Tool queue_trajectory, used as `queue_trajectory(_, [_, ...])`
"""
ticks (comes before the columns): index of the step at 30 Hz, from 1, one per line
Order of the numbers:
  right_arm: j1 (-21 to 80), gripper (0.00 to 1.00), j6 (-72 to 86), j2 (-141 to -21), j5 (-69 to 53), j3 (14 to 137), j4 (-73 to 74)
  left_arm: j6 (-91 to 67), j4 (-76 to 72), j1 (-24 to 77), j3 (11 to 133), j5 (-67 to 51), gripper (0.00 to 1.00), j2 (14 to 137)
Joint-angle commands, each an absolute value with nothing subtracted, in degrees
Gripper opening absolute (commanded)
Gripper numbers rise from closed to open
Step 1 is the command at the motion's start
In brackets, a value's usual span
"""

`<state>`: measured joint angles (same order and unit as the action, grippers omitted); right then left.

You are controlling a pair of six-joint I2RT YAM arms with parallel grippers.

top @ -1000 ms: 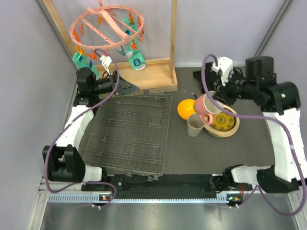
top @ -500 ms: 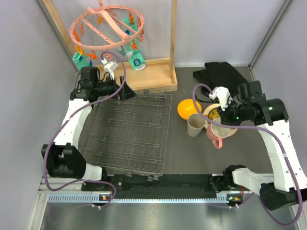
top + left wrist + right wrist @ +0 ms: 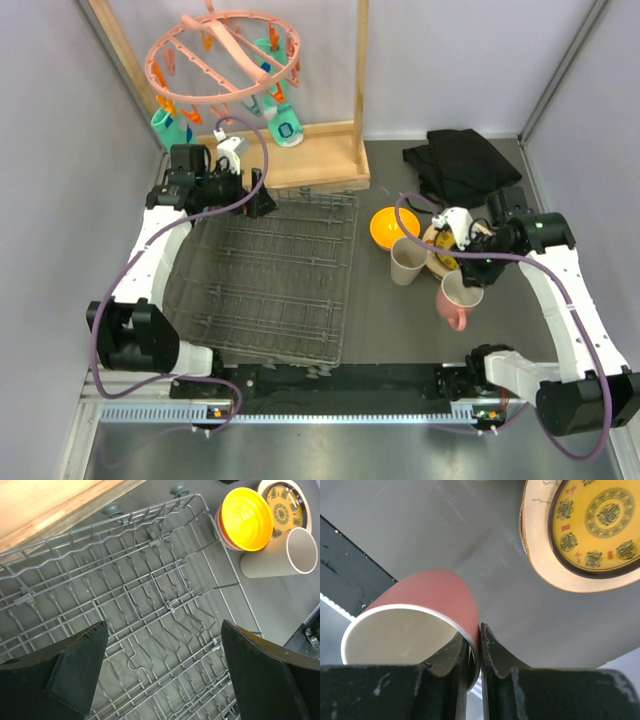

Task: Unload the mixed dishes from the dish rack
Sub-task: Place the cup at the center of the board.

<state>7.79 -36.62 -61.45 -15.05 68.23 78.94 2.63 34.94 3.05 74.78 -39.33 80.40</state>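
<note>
The dish rack [image 3: 270,275] is a dark grey wire grid on the left of the mat, with nothing in it. My left gripper [image 3: 258,200] hovers open over its far edge; the left wrist view shows only bare rack wires [image 3: 150,595] between the spread fingers [image 3: 75,670]. My right gripper [image 3: 468,272] is shut on the wall of the pink mug [image 3: 455,297] [image 3: 420,625], one finger inside the rim, low over the mat in front of the plates. The orange bowl [image 3: 388,227] [image 3: 247,517], beige cup [image 3: 407,262] [image 3: 285,555] and yellow patterned plate [image 3: 597,515] on a cream plate [image 3: 540,555] sit right of the rack.
A wooden frame [image 3: 320,165] with a pink peg hanger [image 3: 225,50] stands behind the rack. A black cloth [image 3: 465,160] lies at the back right. The black front strip of the table [image 3: 345,565] runs close to the mug.
My right arm has carried the pink mug from above the plate stack down and toward the near side, in front of the plates. The left gripper came down over the rack's far edge.
</note>
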Motion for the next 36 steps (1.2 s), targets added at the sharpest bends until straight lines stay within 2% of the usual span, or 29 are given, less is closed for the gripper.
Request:
queue_trajectory(1, [7.21, 0.0, -36.92, -62.14, -17.49, 67.24, 77.88, 4.83, 34.72, 2.9, 74.45, -38.58, 0.98, 79.45])
queue_trajectory(18, [7.21, 0.0, -34.02, -68.11, -18.81, 57.84, 57.5, 4.75, 33.93, 2.9, 72.77, -37.44, 0.98, 79.01])
queue_trajectory(36, [7.21, 0.0, -31.9, -71.1, -14.86, 56.25, 50.71, 4.75, 34.1, 2.9, 73.56, -37.35, 0.98, 80.24])
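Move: The right gripper already holds the pink cup by its rim; the free spot on the board lies about 5 cm ahead, 4 cm left and 12 cm below it. The grey cup stands roughly 8 cm ahead and 13 cm left, the plate stack some 15 cm ahead and 2 cm right, the yellow bowl about 18 cm ahead and 16 cm left, all well below. From the idle left gripper the spot is around 45 cm right, 15 cm back and 22 cm down. Keep the right fingers shut on the pink cup's rim and lower the cup, at first straight down, then slanting forward, about 7 cm each way in all, into the nook between the grey cup and the near side of the plate stack. Let the last 1–2 cm run level and forward, easing off, with the wrist held almost unturned. ##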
